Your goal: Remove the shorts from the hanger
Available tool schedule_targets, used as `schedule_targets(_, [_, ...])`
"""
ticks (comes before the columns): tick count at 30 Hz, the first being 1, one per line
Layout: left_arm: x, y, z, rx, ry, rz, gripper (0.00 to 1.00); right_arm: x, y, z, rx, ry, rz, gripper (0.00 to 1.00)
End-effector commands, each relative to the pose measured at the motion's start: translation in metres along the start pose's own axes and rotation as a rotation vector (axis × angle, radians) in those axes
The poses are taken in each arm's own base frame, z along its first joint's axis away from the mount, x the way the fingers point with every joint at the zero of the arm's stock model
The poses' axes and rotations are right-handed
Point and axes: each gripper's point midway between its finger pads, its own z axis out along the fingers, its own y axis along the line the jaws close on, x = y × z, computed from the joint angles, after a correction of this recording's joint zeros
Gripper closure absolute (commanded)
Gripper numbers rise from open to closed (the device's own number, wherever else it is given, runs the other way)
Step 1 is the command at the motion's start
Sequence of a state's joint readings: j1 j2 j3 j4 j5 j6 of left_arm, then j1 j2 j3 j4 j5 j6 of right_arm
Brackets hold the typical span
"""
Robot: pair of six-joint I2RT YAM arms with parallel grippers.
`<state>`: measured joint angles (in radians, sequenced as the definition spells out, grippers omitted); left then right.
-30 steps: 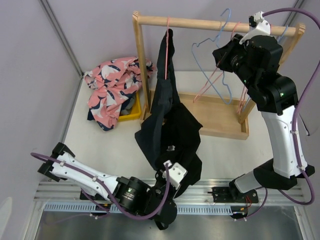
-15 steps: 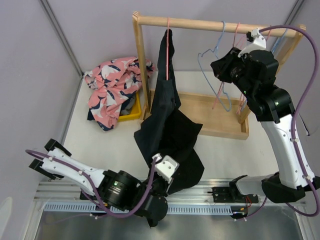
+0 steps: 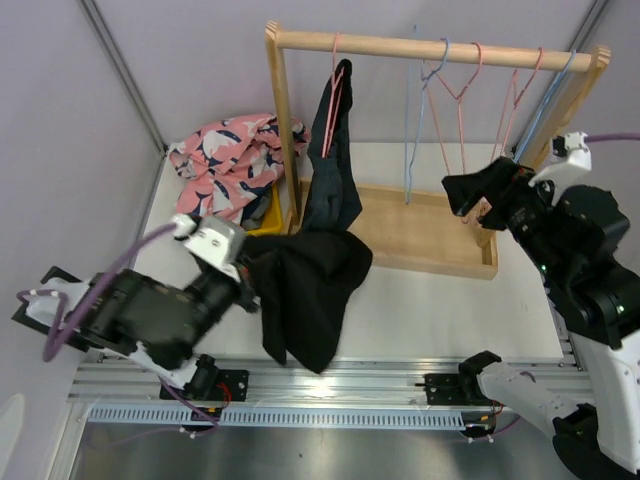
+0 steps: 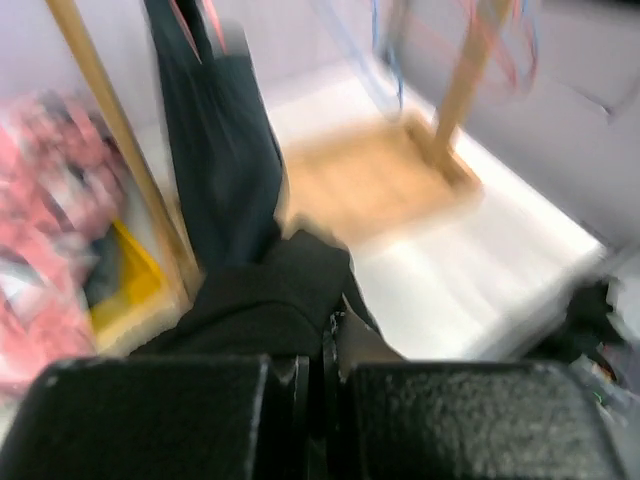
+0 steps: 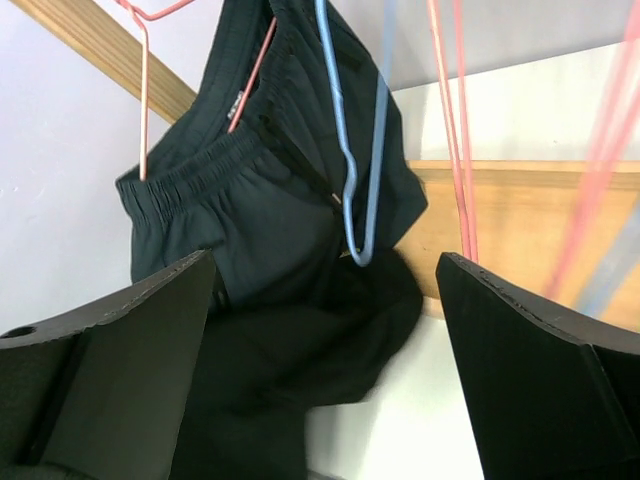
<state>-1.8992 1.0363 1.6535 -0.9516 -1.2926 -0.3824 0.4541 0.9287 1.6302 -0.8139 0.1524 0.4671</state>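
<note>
Black shorts (image 3: 300, 295) lie bunched on the table in front of the rack's left post. My left gripper (image 3: 245, 278) is shut on their left edge; the left wrist view shows the jaws (image 4: 325, 375) closed on the black fabric (image 4: 265, 300). A dark navy pair (image 3: 335, 150) hangs on a pink hanger (image 3: 333, 95) at the rail's left end, also in the right wrist view (image 5: 250, 210). My right gripper (image 3: 462, 195) is open and empty by the rack's right post, its jaws (image 5: 325, 340) wide apart facing both pairs.
The wooden rack (image 3: 420, 48) stands at the back with several empty pink and blue hangers (image 3: 455, 85). Pink patterned shorts (image 3: 225, 165) are piled over a yellow bin (image 3: 265, 218) left of the rack. The purple wall is close on the left.
My left arm has swung from the front centre to the left, dragging the black shorts left and down onto the table. My right arm has dropped away from the rail; the hangers hang straight.
</note>
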Motion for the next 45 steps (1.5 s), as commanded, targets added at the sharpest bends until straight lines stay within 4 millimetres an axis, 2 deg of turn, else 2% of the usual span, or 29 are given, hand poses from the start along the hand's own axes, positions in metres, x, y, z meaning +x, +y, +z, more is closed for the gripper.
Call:
schedule_targets(1, [-0.090,0.063,-0.013,-0.139,-0.176,0.111,1.00,0.003,-0.014,-0.013,0.051,-0.012,0.006,0.01])
schedule_targets(2, [-0.116,0.082,-0.019,-0.163,-0.259,-0.180,1.00,0.004,-0.015,-0.015,0.054,-0.010,0.007,0.00])
schedule_targets(3, [-0.128,0.102,-0.025,-0.207,-0.276,-0.007,1.00,0.004,-0.016,-0.020,0.051,-0.015,0.010,0.01])
schedule_targets(4, [-0.137,0.112,-0.027,-0.234,-0.297,-0.013,1.00,0.007,-0.018,-0.021,0.054,-0.009,0.008,0.01])
schedule_targets(5, [-0.143,0.107,-0.026,-0.255,-0.307,0.014,1.00,0.009,-0.019,-0.022,0.054,-0.007,0.011,0.01])
schedule_targets(6, [-0.160,0.124,-0.031,-0.283,-0.329,-0.004,1.00,0.010,-0.019,-0.024,0.050,-0.007,0.014,0.01])
schedule_targets(8, [-0.174,0.127,-0.032,-0.304,-0.337,0.021,1.00,0.017,-0.021,-0.024,0.049,0.000,0.021,0.01])
schedule_targets(10, [-0.181,0.129,-0.027,-0.383,-0.331,0.105,1.00,0.022,-0.022,-0.024,0.042,0.006,0.028,0.01])
schedule_targets(13, [-0.179,0.139,-0.016,-0.525,-0.306,0.216,1.00,0.034,-0.024,-0.020,0.036,0.031,0.039,0.01])
schedule_targets(19, [-0.187,0.177,-0.009,-0.681,-0.305,0.256,1.00,0.052,-0.029,-0.016,0.039,0.068,0.049,0.01])
schedule_targets(20, [-0.202,0.180,-0.011,-0.658,-0.350,0.240,1.00,0.053,-0.030,-0.016,0.040,0.069,0.050,0.00])
schedule_targets(21, [-0.212,0.194,-0.018,-0.702,-0.385,0.182,1.00,0.054,-0.031,-0.017,0.040,0.066,0.049,0.01])
schedule_targets(23, [-0.210,0.194,0.013,-0.714,-0.337,0.261,1.00,0.059,-0.033,-0.015,0.042,0.075,0.047,0.01])
schedule_targets(25, [-0.210,0.197,0.031,-0.727,-0.342,0.277,1.00,0.065,-0.037,-0.015,0.050,0.083,0.043,0.00])
schedule_targets(28, [-0.219,0.220,0.058,-0.727,-0.360,0.217,1.00,0.075,-0.039,-0.014,0.042,0.103,0.040,0.01])
schedule_targets(29, [-0.230,0.227,0.053,-0.720,-0.401,0.180,1.00,0.077,-0.039,-0.014,0.040,0.109,0.037,0.01])
schedule_targets(30, [-0.228,0.247,0.071,-0.725,-0.399,0.143,1.00,0.079,-0.040,-0.015,0.037,0.112,0.036,0.01])
schedule_targets(32, [-0.228,0.266,0.087,-0.741,-0.406,0.127,1.00,0.086,-0.040,-0.019,0.013,0.123,0.027,0.01])
schedule_targets(33, [-0.222,0.286,0.108,-0.737,-0.397,0.107,1.00,0.088,-0.037,-0.021,-0.011,0.127,0.026,0.01])
schedule_targets(35, [-0.212,0.316,0.130,-0.745,-0.389,0.062,1.00,0.097,-0.041,-0.026,-0.024,0.133,0.016,0.01])
schedule_targets(36, [-0.195,0.333,0.161,-0.744,-0.352,0.057,1.00,0.100,-0.040,-0.028,-0.037,0.136,0.012,0.01])
schedule_targets(37, [-0.189,0.342,0.174,-0.743,-0.340,0.054,1.00,0.101,-0.040,-0.031,-0.050,0.131,0.007,0.01])
schedule_targets(38, [-0.174,0.357,0.190,-0.749,-0.309,0.032,1.00,0.105,-0.041,-0.032,-0.057,0.136,0.005,0.00])
schedule_targets(39, [-0.141,0.374,0.223,-0.744,-0.234,-0.005,0.98,0.106,-0.038,-0.033,-0.076,0.135,0.006,0.01])
schedule_targets(41, [-0.099,0.389,0.257,-0.731,-0.145,-0.050,0.88,0.102,-0.024,-0.038,-0.158,0.116,0.004,0.01])
schedule_targets(42, [-0.056,0.401,0.283,-0.731,-0.050,-0.072,0.51,0.098,-0.018,-0.039,-0.188,0.107,0.002,0.01])
schedule_targets(43, [-0.026,0.405,0.296,-0.726,0.017,-0.102,0.27,0.095,-0.011,-0.039,-0.220,0.100,0.000,0.01])
schedule_targets(44, [0.005,0.407,0.306,-0.720,0.081,-0.142,0.08,0.088,-0.002,-0.036,-0.260,0.086,-0.004,0.00])
schedule_targets(45, [0.024,0.407,0.311,-0.722,0.122,-0.167,0.01,0.080,0.011,-0.039,-0.312,0.080,-0.009,0.01])
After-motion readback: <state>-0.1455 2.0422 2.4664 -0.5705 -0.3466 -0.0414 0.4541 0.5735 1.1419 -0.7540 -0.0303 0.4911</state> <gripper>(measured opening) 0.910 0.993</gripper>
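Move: The left hand holds the black shorts; the yellow bin they go to lies about 43 cm ahead, 15 cm to its left and 40 cm below. The pink shorts heaped over that bin lie around 47 cm ahead, 15 cm left and 36 cm down. The rack's left post stands 33 cm ahead, 3 cm right, 15 cm lower. From the empty right hand the grey shorts hang some 17 cm ahead, 23 cm left, 15 cm down, and the blue hanger roughly 17 cm ahead and 5 cm left, at its height. Up and to the left first, the left hand sweeps the held black shorts clear, turning about 50 degrees counter-clockwise, then swings forward past the left side of the rack to over the yellow bin, nearly 50 cm farther out in all, diving about 20 cm late on as its fingers open to let go. The right hand, still open and empty, sinks some 11 cm and eases back. ##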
